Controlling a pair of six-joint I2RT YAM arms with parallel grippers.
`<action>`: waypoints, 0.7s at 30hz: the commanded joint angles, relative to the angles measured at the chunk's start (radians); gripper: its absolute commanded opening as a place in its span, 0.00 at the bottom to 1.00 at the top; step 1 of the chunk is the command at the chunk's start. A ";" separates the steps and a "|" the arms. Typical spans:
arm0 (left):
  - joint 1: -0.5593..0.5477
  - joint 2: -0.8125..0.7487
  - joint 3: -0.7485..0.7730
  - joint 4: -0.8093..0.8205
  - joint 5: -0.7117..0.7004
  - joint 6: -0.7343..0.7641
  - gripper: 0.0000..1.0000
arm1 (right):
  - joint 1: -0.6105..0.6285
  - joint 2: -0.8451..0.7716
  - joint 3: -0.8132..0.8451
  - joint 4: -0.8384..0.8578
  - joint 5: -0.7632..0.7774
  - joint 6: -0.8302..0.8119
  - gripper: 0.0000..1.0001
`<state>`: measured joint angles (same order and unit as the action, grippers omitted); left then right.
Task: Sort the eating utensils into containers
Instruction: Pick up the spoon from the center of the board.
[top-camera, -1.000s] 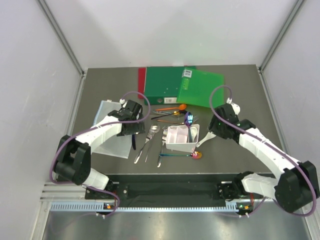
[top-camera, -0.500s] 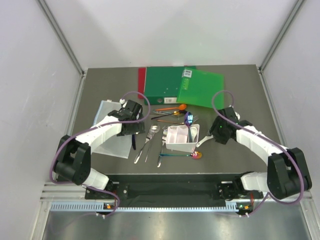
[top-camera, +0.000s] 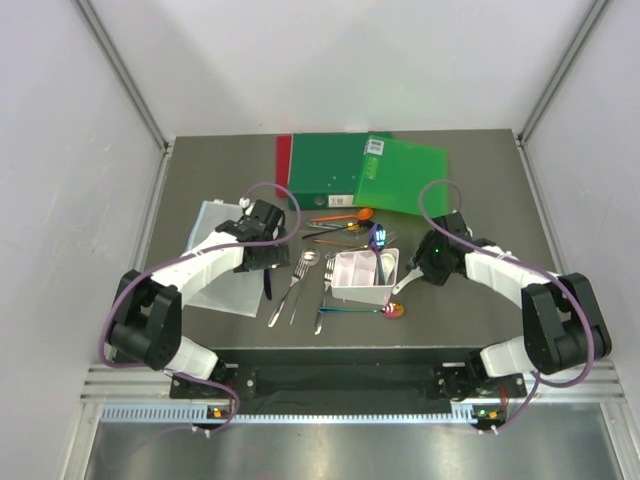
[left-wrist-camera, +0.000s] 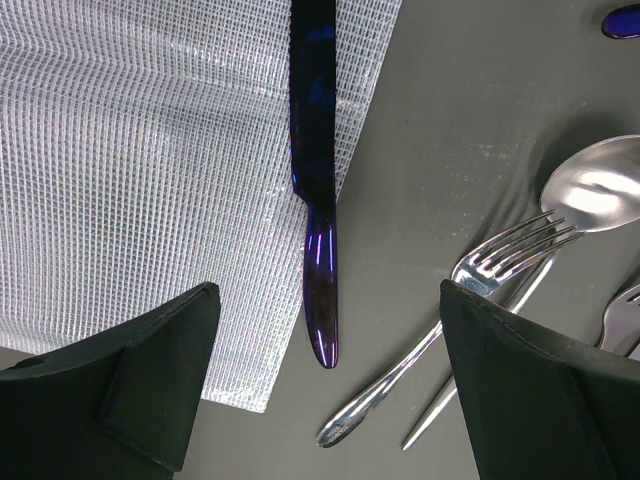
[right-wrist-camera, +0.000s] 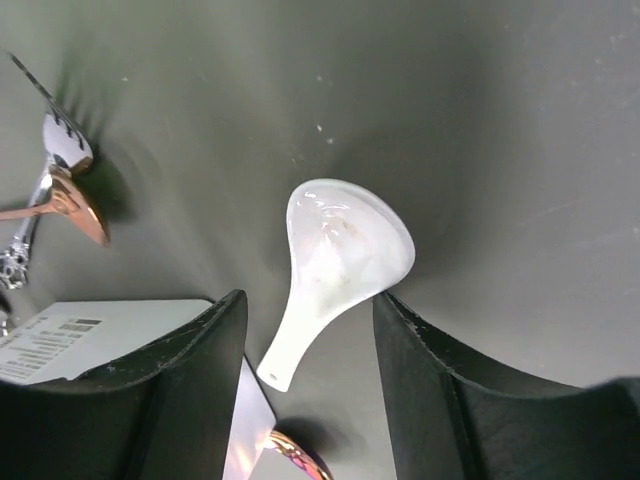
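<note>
The white bin (top-camera: 365, 274) stands mid-table with a few utensils in it. My left gripper (top-camera: 266, 262) is open and hovers over a dark blue knife (left-wrist-camera: 318, 200) that lies half on the clear sheet (left-wrist-camera: 150, 180); the knife's handle end lies between the jaws. My right gripper (top-camera: 427, 266) is open, its jaws either side of a white spoon (right-wrist-camera: 340, 260) lying just right of the bin's corner (right-wrist-camera: 100, 340). Silver forks (top-camera: 292, 288) and a silver spoon (left-wrist-camera: 600, 190) lie left of the bin. A rainbow spoon (top-camera: 358, 310) lies in front of it.
Green folders (top-camera: 390, 175) and a red one (top-camera: 283, 170) lie at the back. More coloured utensils (top-camera: 340, 228), among them an orange spoon (top-camera: 342, 216), lie between the folders and the bin. The clear sheet (top-camera: 215, 262) covers the table's left part.
My right gripper has moved down and left, closer to the bin, and now straddles the white spoon. The left arm has not moved.
</note>
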<state>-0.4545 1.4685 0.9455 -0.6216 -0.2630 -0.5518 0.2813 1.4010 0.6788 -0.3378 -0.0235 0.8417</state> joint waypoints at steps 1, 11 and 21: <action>-0.006 -0.011 0.009 0.017 -0.012 -0.011 0.96 | -0.025 0.050 -0.035 0.026 -0.010 0.008 0.52; -0.006 -0.016 0.004 0.014 -0.013 -0.013 0.96 | -0.054 0.099 -0.013 0.023 -0.049 -0.039 0.35; -0.006 -0.022 0.003 0.016 -0.013 -0.013 0.96 | -0.060 0.173 0.014 0.031 -0.093 -0.058 0.28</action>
<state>-0.4545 1.4685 0.9455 -0.6220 -0.2630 -0.5522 0.2314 1.5036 0.7097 -0.2379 -0.1467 0.8291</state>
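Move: Between and just under the right hand's half-open fingers lies the white spoon, its middle about 1 cm to the left and 1 cm lower, with the bowl to the front right and the handle running back left. The white box is centred some 13 cm left and 1 cm back, the gold fork 13 cm left and 7 cm ahead, the rainbow spoon 15 cm left and 10 cm back. From the left hand, the white spoon is about 35 cm right and 2 cm back. Closing from half open to under a third, the right hand's fingers take the neck of the white spoon between their tips while the hand creeps forward about 2 cm and 1 cm left, staying low over the table. The wrist rolls some 5 degrees, its left side rising. ##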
